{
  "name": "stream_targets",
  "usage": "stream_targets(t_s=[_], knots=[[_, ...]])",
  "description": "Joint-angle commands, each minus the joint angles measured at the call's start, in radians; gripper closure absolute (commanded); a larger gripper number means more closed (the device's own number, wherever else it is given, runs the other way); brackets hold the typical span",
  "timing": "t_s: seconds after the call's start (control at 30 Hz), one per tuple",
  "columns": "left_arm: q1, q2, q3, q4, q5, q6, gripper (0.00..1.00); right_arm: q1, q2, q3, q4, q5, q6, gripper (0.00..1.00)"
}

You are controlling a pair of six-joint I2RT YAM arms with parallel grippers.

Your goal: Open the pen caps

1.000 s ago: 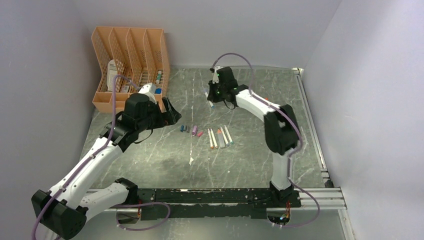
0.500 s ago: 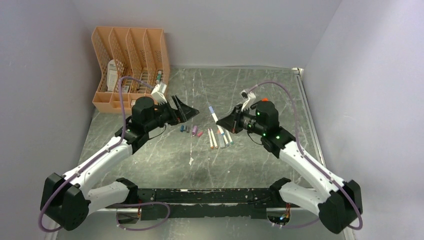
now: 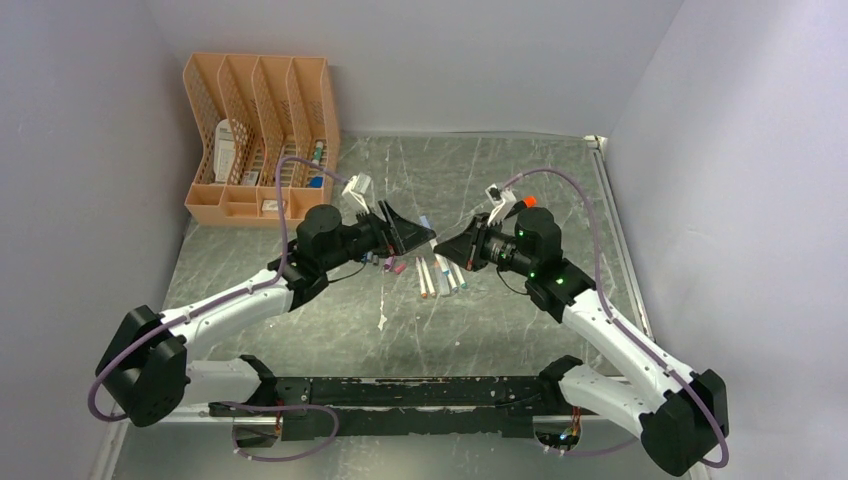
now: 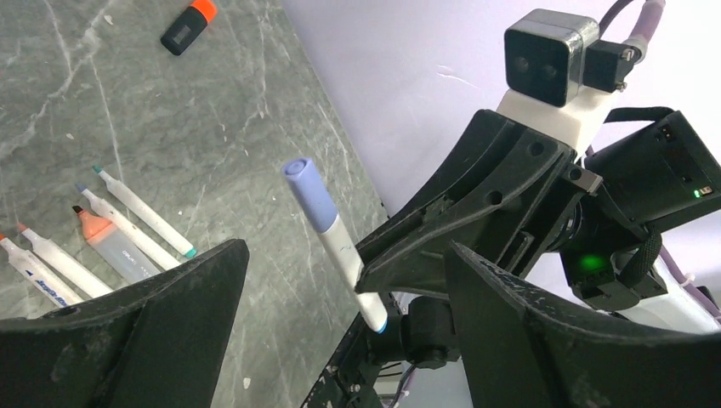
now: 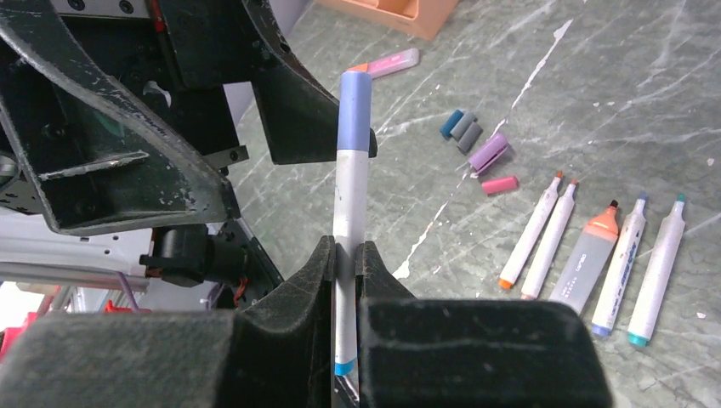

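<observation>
My right gripper (image 5: 347, 246) is shut on the barrel of a white pen (image 5: 349, 208), which it holds above the table. The pen's periwinkle cap (image 5: 354, 110) is still on and points toward the back of the table. My left gripper is open, with one finger on each side of the pen (image 4: 344, 255) and no visible contact with the cap (image 4: 310, 191). From above, both grippers meet at the pen (image 3: 427, 222) over the table's middle. Several loose pen caps (image 5: 485, 153), teal, grey, purple and pink, lie on the table.
Several uncapped pens (image 5: 595, 251) lie in a row beside the loose caps (image 3: 388, 262). A black marker with an orange tip (image 4: 187, 25) lies behind my right arm. An orange mesh organiser (image 3: 260, 130) stands at the back left, against the wall.
My right arm swung from the back of the table to the middle with the pen in its grip. My left gripper, still open, moved right until its fingers reached the pen's capped end.
</observation>
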Motion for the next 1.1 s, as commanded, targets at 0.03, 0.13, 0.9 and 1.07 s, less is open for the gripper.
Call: stream_targets(t_s=[0.03,0.13,0.9,1.07], knots=[[-0.021,0.018,0.039,0.068,-0.066,-0.001,0.12,0.010,0.006,-0.010,0.020,-0.004,0.014,1.00],[-0.022,0.019,0.038,0.067,-0.085,-0.003,0.27,0.012,0.004,-0.009,0.017,-0.001,0.012,1.00],[-0.024,0.070,0.029,0.082,-0.125,-0.021,0.93,0.035,-0.004,-0.010,0.002,-0.021,0.009,1.00],[-0.024,0.074,0.028,0.090,-0.108,-0.025,0.93,0.036,-0.001,-0.010,-0.003,-0.012,0.005,0.94]])
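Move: The blue-violet cap of the pen, which the right fingers grip lower down, is almost between the open left fingers: about 2 cm ahead of the left hand, 1 cm right and 1 cm below. From the right hand the cap is some 5 cm ahead, 1 cm left and 3 cm up. On the table roughly 20 cm below the left hand, the row of open pens is about 6 cm ahead and 3 cm right, and the loose caps 10 cm ahead and 11 cm left. The wide-open left fingers close and pinch the cap of the upheld pen as the left hand eases about 2 cm forward and 1 cm down, turning some 5 degrees counter-clockwise. The right hand drifts about 1 cm back, a little left and down; its fingers, still shut, no longer hold the pen's white body at the end. ##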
